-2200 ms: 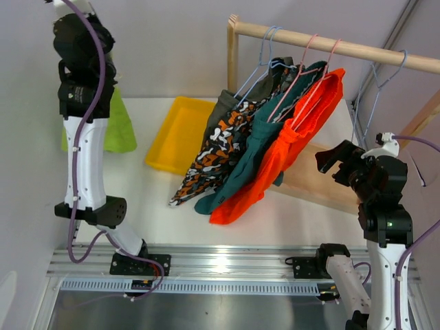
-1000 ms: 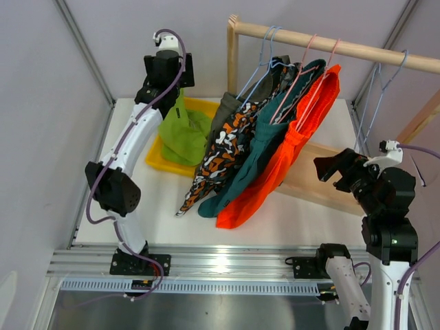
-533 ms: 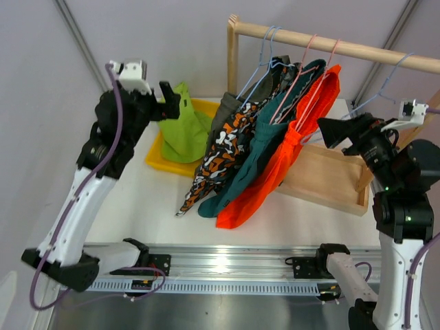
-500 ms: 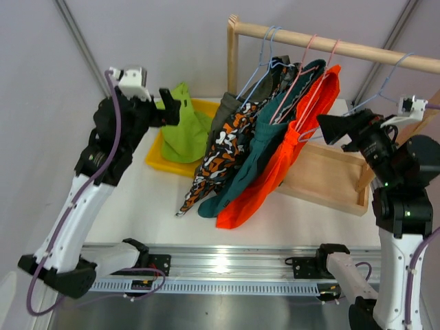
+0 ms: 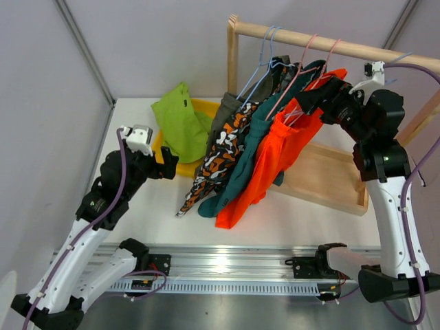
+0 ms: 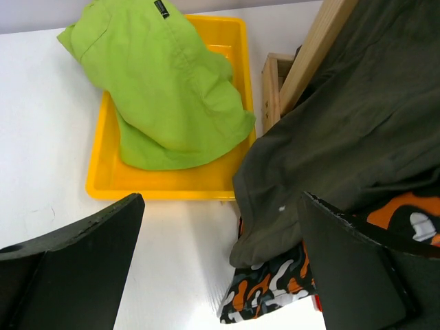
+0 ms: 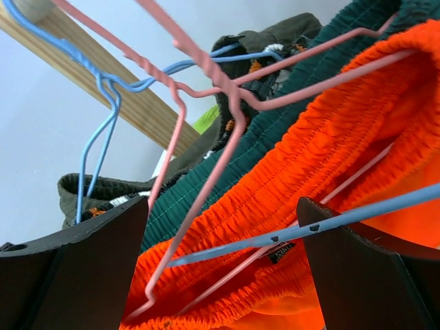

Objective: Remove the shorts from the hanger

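Four pairs of shorts hang on wire hangers from the wooden rail (image 5: 344,47): olive-grey (image 5: 221,110), camouflage (image 5: 218,155), dark teal (image 5: 256,144) and orange-red (image 5: 275,161). The lime green shorts (image 5: 177,120) lie in the yellow tray (image 5: 157,146). My right gripper (image 5: 309,102) is open at the orange-red waistband (image 7: 330,172), which lies between its fingers with a pink hanger (image 7: 206,179) and a blue wire (image 7: 275,237). My left gripper (image 5: 165,165) is open and empty over the table, near the tray (image 6: 103,185) and the lime shorts (image 6: 172,103).
The rack's wooden base box (image 5: 330,182) stands at the right under the rail, with an upright post (image 5: 232,62) beside the tray. An empty blue hanger (image 5: 399,62) hangs at the rail's right end. Grey walls close the left and back.
My left arm let the lime green shorts go into the yellow tray and dropped back toward the near edge. My right gripper rose and moved left to the orange-red waistband.
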Tool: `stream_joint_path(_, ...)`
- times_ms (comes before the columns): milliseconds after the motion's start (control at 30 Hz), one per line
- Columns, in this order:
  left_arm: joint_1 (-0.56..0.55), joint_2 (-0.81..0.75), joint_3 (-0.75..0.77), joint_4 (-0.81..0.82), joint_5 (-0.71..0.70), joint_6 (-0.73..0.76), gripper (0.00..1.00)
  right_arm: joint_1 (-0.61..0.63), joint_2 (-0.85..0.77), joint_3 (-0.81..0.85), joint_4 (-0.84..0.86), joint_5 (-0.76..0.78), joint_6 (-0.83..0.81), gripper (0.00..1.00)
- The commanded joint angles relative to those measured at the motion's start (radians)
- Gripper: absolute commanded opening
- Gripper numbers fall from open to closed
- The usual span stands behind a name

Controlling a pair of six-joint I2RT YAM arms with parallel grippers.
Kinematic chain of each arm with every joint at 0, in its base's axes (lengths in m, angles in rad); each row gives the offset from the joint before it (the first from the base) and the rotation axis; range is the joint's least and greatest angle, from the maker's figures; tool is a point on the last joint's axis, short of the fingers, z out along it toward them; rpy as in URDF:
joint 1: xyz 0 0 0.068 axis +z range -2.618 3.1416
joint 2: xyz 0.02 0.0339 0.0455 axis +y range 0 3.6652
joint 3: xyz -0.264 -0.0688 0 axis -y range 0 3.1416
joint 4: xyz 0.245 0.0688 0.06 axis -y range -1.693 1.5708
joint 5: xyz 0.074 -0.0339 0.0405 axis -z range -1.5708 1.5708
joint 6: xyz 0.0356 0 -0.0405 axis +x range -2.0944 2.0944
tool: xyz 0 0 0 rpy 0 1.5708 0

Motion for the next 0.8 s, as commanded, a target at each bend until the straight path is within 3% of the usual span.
stream_joint_path(0, -0.005, -0.058, -0.049, 0.037, 0.006, 0.024, 0.99, 0.037, -0.039, 0.091, -0.005, 0.075, -0.024, 0.97)
stream_joint_path(167, -0.005, -0.096, -0.132, 0.059, 0.008, 0.016, 0.99, 0.042, -0.175, 0.094, -0.151, 0.176, -0.070, 0.99)
stream_joint_path(500, -0.005, -0.110, -0.178, 0.083, 0.044, -0.015, 0.99, 0.042, -0.402, 0.161, -0.619, 0.482, -0.188, 1.00)
stream_joint_path(633, -0.005, -0.109, -0.189, 0.088, 0.051, -0.010, 0.99, 0.042, -0.376, 0.209, -0.605, 0.387, -0.160, 0.99)
stream_joint_path(767, -0.005, -0.110, -0.194, 0.090, 0.038, -0.006, 0.99, 0.036, -0.291, 0.267, -0.446, 0.204, -0.061, 0.99)
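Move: Just ahead of the right hand, about 3 cm forward, 2 cm left and 5 cm below, is the orange shorts' waistband. The teal shorts' waistband stands about 8 cm left and 4 cm forward of that hand, the camouflage shorts some 14 cm left and 3 cm forward, both lower. The empty blue hanger's middle is some 5 cm right and 4 cm forward. From the left hand, the orange waistband lies about 38 cm right, 12 cm forward and 12 cm higher. Backing away from the orange shorts with fingers still wide open and nothing gripped, the right hand draws towards its base by nearly 20 cm, also going right and rising a little, while turning some 20 degrees clockwise; at the very end it starts to creep back in. Meanwhile the empty left hand sinks about 5 cm in front of the yellow tray. ##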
